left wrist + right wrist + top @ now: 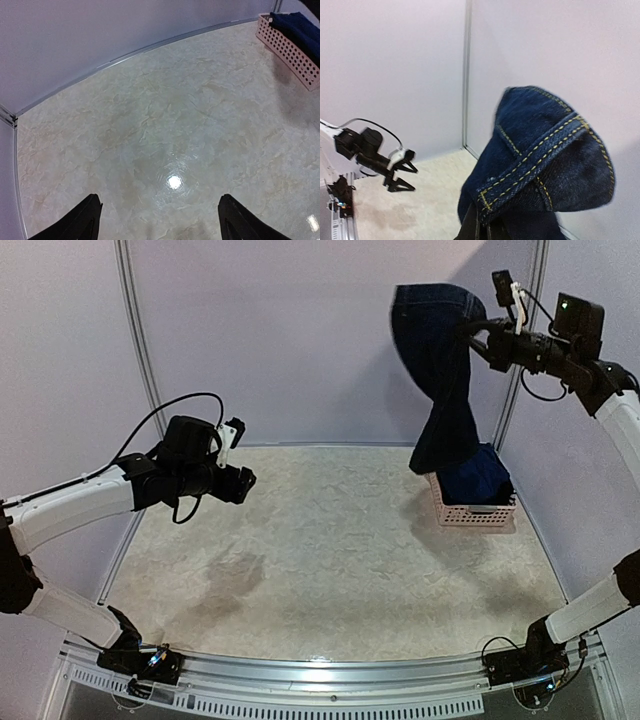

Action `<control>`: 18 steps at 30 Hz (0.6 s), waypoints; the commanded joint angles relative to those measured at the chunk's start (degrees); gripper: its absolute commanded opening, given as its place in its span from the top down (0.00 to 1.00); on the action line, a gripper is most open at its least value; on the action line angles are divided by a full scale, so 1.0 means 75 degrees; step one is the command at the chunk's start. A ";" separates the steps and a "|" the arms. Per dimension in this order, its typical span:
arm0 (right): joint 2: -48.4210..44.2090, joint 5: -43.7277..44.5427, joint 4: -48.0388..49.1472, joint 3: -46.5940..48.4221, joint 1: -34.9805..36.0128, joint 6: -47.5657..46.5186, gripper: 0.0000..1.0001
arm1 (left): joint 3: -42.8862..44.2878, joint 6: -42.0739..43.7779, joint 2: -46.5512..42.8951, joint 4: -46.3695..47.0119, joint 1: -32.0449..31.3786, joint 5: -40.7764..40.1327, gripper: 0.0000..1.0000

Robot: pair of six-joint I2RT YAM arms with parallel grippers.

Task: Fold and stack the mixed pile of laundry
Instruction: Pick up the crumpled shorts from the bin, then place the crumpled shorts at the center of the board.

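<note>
My right gripper (478,332) is raised high at the back right and shut on the dark navy denim piece (440,370), which hangs free in the air by the pink basket (472,512). In the right wrist view the denim's yellow-stitched band (540,160) shows over my fingers. More navy cloth (482,475) lies in the basket, also seen in the left wrist view (295,25). My left gripper (245,483) is open and empty, held above the left of the table; its fingertips (90,215) stand wide apart. The striped piece and the print are not visible.
The marbled table (320,560) spreads between the arms. White walls with metal posts (135,340) enclose the back and sides. The basket (290,47) stands at the back right by the wall. A metal rail (330,680) runs along the near edge.
</note>
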 commanded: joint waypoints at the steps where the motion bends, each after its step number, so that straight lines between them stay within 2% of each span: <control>1: 0.0371 -0.1156 0.0507 0.1082 0.0512 0.0776 1.00 | 0.0274 0.0071 -0.0124 -0.0334 -0.0145 0.0379 0.18; 6: 0.0613 -0.1849 0.1753 0.1160 0.0675 0.2554 1.00 | 0.0375 -0.0255 -0.0774 -0.0600 -0.0226 0.0386 0.19; 8: 0.0670 -0.1452 0.1979 0.0717 0.0674 0.2948 1.00 | 0.0216 -0.0392 -0.1058 -0.0534 -0.0226 0.0464 0.19; 11: 0.1008 -0.0293 0.1689 -0.0216 0.0673 0.2748 1.00 | 0.0005 -0.0655 -0.1288 -0.0472 -0.0248 0.0641 0.19; 12: 0.1317 0.0026 0.1432 -0.0450 0.0669 0.2521 0.95 | -0.0033 -0.0759 -0.1319 -0.0482 -0.0265 0.0691 0.19; 14: 0.1898 0.0642 0.0674 -0.0744 0.0659 0.1829 0.59 | -0.0066 -0.0967 -0.1363 -0.0568 -0.0330 0.0803 0.20; 15: 0.2177 0.0946 0.0208 -0.0795 0.0629 0.1297 0.46 | -0.0077 -0.1037 -0.1384 -0.0614 -0.0397 0.0809 0.21; 18: 0.2959 0.1416 -0.0447 -0.1286 0.0390 0.0672 0.39 | -0.0185 -0.1287 -0.1554 -0.0796 -0.0608 0.0745 0.22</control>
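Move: The right hand already holds the shorts high up. The open table where they are headed lies about 12 cm to its left, 5 cm back and some 50 below. The pink bin stands roughly 11 cm ahead and 18 to its right, about 45 below, with the blue cloth inside it at much the same spot, some 40 below. From the left hand, that table spot is around 36 cm right, 5 back and 20 below. Right hand draws up and back, then whips down-forward some 20 cm, letting go of the shorts; left rises. ##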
